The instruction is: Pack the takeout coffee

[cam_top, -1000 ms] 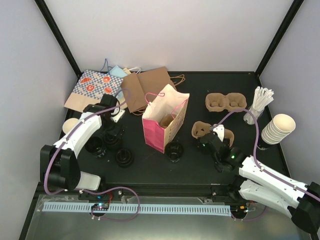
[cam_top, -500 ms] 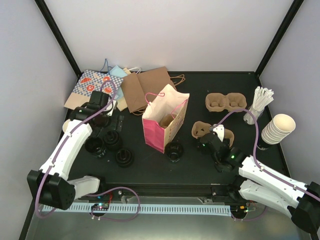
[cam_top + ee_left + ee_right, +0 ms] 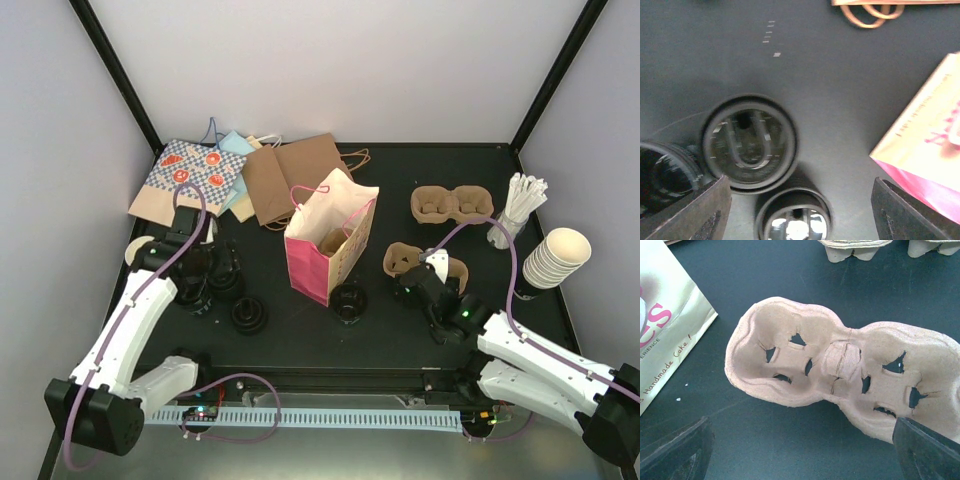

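Note:
Several round black lids (image 3: 248, 315) stand left of the pink paper bag (image 3: 330, 240), and a clear, lidless cup sits at the bag's near corner. From above I cannot tell whether cups are under them. My left gripper (image 3: 205, 268) hovers over this cluster. In the left wrist view it (image 3: 799, 220) is open, with one black lid (image 3: 795, 216) between its fingers (image 3: 695, 212) and another lid (image 3: 750, 142) just beyond. My right gripper (image 3: 800, 455) is open above the near edge of a pulp cup carrier (image 3: 840, 370), not touching it.
A second pulp carrier (image 3: 450, 205) lies at the back right. Paper-wrapped straws (image 3: 520, 200) and a stack of lidless cream cups (image 3: 555, 260) stand at the right edge. Flat paper bags (image 3: 250, 175) lie at the back left. The pink bag (image 3: 925, 150) stands open and upright.
My left arm has swung from beside the flat bags toward the near left, over the black lids, and its jaws have narrowed a little. The right arm has not moved.

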`<action>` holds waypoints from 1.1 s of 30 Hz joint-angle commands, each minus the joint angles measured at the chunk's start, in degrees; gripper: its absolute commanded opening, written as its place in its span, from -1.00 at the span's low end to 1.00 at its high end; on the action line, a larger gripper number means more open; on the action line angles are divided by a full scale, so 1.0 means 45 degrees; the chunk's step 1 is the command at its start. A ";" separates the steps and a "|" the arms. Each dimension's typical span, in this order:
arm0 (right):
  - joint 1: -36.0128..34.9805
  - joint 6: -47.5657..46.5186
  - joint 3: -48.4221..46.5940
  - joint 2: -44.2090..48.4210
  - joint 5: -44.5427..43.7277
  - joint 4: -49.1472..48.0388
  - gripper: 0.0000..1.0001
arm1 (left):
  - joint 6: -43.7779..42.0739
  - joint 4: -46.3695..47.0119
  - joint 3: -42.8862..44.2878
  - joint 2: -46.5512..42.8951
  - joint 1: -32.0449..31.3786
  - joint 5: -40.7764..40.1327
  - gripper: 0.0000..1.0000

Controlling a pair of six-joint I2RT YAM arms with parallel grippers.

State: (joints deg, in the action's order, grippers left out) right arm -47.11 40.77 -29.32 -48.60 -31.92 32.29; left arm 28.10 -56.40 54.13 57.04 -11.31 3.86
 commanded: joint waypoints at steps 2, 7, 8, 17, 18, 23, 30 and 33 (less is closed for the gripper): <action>0.0074 -0.0025 -0.0203 0.0110 -0.0132 -0.0214 1.00 | 0.2010 -0.1479 0.0913 0.1035 0.0030 -0.3543 0.65; 0.0070 -0.0029 -0.0183 0.0135 -0.0153 -0.0210 1.00 | 0.2725 -0.1839 0.1335 0.2052 0.0028 -0.3196 0.75; 0.0070 -0.0019 -0.0183 0.0136 -0.0162 -0.0214 1.00 | 0.2905 -0.1765 0.1331 0.2152 0.0023 -0.2832 0.75; 0.0062 0.0021 -0.0183 0.0163 -0.0191 -0.0191 1.00 | 0.5910 -0.1777 0.1360 0.2150 -0.1040 -0.2574 0.75; 0.0060 0.0021 -0.0183 0.0166 -0.0191 -0.0185 1.00 | 0.6308 -0.1970 0.1454 0.2184 -0.1224 -0.2859 0.78; 0.0076 0.0021 -0.0165 0.0228 -0.0191 -0.0188 1.00 | 0.7706 -0.2416 0.1512 0.2128 -0.1469 -0.3060 0.97; 0.0077 -0.0035 -0.0040 0.0545 -0.0143 -0.0282 1.00 | 0.8760 -0.1467 0.1018 0.1623 -0.1517 -0.2441 0.97; 0.0060 -0.0057 0.0003 0.0656 -0.0122 -0.0309 1.00 | 0.9471 -0.1502 0.0984 0.1720 -0.1964 -0.2335 0.97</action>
State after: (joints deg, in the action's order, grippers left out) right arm -47.11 40.77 -29.32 -46.76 -31.94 32.16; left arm 64.93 -64.16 58.94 65.01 -18.02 -7.77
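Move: The taller black lidded cup stands some 3 cm ahead of my left hand, 5 cm to its left and about 12 cm below. The shorter lidded cup is about 6 cm back and 1 cm left of the hand; the open dark cup lies level with the hand and 11 cm left. The bag is roughly 21 cm right and 5 cm ahead. From my idle right hand, the taller cup is about 42 cm left, level fore and aft. Over the lidded cups I swing my left hand about 3.5 cm left while sinking 3 cm, then ease back right most of that way and lift slightly. Meanwhile I turn the wrist some 30 degrees counter-clockwise, tip the fingers more steeply down and spread them from mostly to fully open, still above the cups and empty. ##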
